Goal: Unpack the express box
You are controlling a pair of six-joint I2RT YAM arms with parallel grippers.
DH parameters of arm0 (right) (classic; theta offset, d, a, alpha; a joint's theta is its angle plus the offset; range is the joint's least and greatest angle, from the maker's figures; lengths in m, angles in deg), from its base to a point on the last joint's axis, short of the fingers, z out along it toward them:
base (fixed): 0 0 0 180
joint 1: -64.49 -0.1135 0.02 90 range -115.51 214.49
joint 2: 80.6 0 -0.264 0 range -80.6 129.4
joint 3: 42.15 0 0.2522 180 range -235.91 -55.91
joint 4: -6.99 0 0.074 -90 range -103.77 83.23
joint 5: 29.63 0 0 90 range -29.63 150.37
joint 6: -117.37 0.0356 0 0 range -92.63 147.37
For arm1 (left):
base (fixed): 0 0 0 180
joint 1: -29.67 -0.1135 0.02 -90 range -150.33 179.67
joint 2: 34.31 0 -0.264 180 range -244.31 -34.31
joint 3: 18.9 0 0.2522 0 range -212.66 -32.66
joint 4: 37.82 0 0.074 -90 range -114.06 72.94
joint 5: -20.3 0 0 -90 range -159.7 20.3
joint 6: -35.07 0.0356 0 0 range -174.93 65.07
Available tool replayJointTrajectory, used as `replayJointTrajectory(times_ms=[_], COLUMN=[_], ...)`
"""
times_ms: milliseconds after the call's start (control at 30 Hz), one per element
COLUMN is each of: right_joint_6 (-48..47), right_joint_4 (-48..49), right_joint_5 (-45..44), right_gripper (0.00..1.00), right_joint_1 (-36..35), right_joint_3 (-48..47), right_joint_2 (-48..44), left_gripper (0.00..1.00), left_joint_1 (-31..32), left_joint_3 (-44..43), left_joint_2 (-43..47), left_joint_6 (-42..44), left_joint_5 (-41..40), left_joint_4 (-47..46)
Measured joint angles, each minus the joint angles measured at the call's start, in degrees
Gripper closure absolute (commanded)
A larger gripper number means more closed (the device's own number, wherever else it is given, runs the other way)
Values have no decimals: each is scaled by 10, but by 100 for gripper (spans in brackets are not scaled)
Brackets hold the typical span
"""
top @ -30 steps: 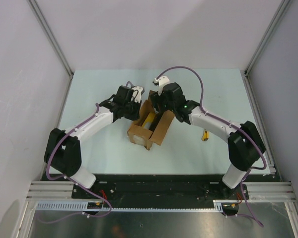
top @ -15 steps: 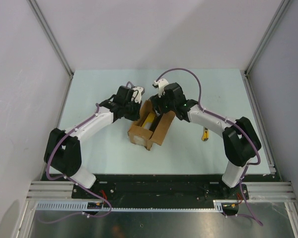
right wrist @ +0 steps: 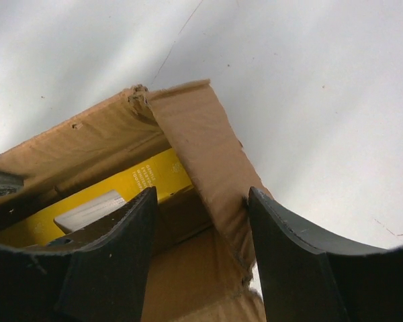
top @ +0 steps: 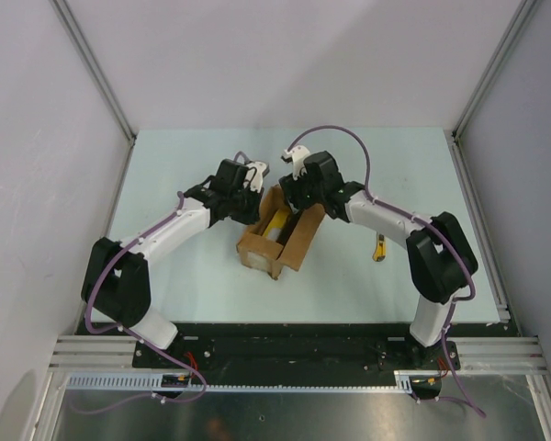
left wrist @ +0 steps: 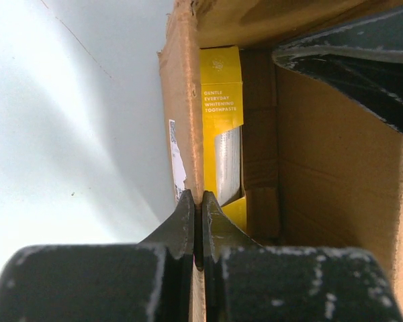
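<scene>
The express box (top: 275, 239) is a brown carton, open, in the middle of the table. A slim yellow toothpaste package (top: 277, 221) lies inside it, also in the left wrist view (left wrist: 221, 121) and the right wrist view (right wrist: 131, 184). My left gripper (left wrist: 198, 201) is shut on the box's left wall (left wrist: 185, 121), one finger outside and one inside. My right gripper (right wrist: 201, 201) is open over the box's far end, its fingers either side of an upright flap (right wrist: 208, 147).
A small yellow-and-black utility knife (top: 379, 249) lies on the table to the right of the box, under my right forearm. The pale table (top: 184, 276) is walled on the left, right and back.
My right gripper has moved down over the box's far end. The left arm and the box have stayed in place.
</scene>
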Motion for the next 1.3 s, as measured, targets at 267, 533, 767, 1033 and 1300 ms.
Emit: replayJointTrajectory(times_ms=[267,533,767,1033,1300], right_joint_6=[-17,-21,17,118,309], right_joint_4=[-50,-87,-101,-135,-213], right_joint_5=[23,36,-7,-207,-352], right_gripper=[55,100,100,100,100], right_joint_1=[5,5,-2,-54,-126], right_joint_3=[-56,-64,-64,-62,-61], right_joint_2=[57,66,57,27,21], left_gripper=[90,53,7,0,0], left_joint_1=[9,9,11,13,-3], left_joint_3=[0,0,-9,-41,-45], left_joint_2=[0,1,28,92,84], left_joint_6=[5,2,-6,-35,-78], left_joint_5=[10,3,-43,-156,-215], left_joint_4=[4,-1,-4,-7,23])
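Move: Just below the right hand's open fingers, about 5 cm down and 1 cm to the left, is the far end wall of the open express box. The yellow toothpaste box inside lies some 5 cm back, 6 cm left and 9 cm lower; the right side flap is about 8 cm back, 1 cm right. From the left hand, still pinching the left long wall, the far end wall is roughly 7 cm ahead and 9 cm right, a little lower. Sinking some 3.5 cm, the right hand closes on the far end wall and pinches it, while the left fingers open wide off the long wall and that hand lifts about 9 cm, veering forward and left. Keeping its pinch, the right hand then pulls the wall back about 5 cm, turning some 30 degrees clockwise. ##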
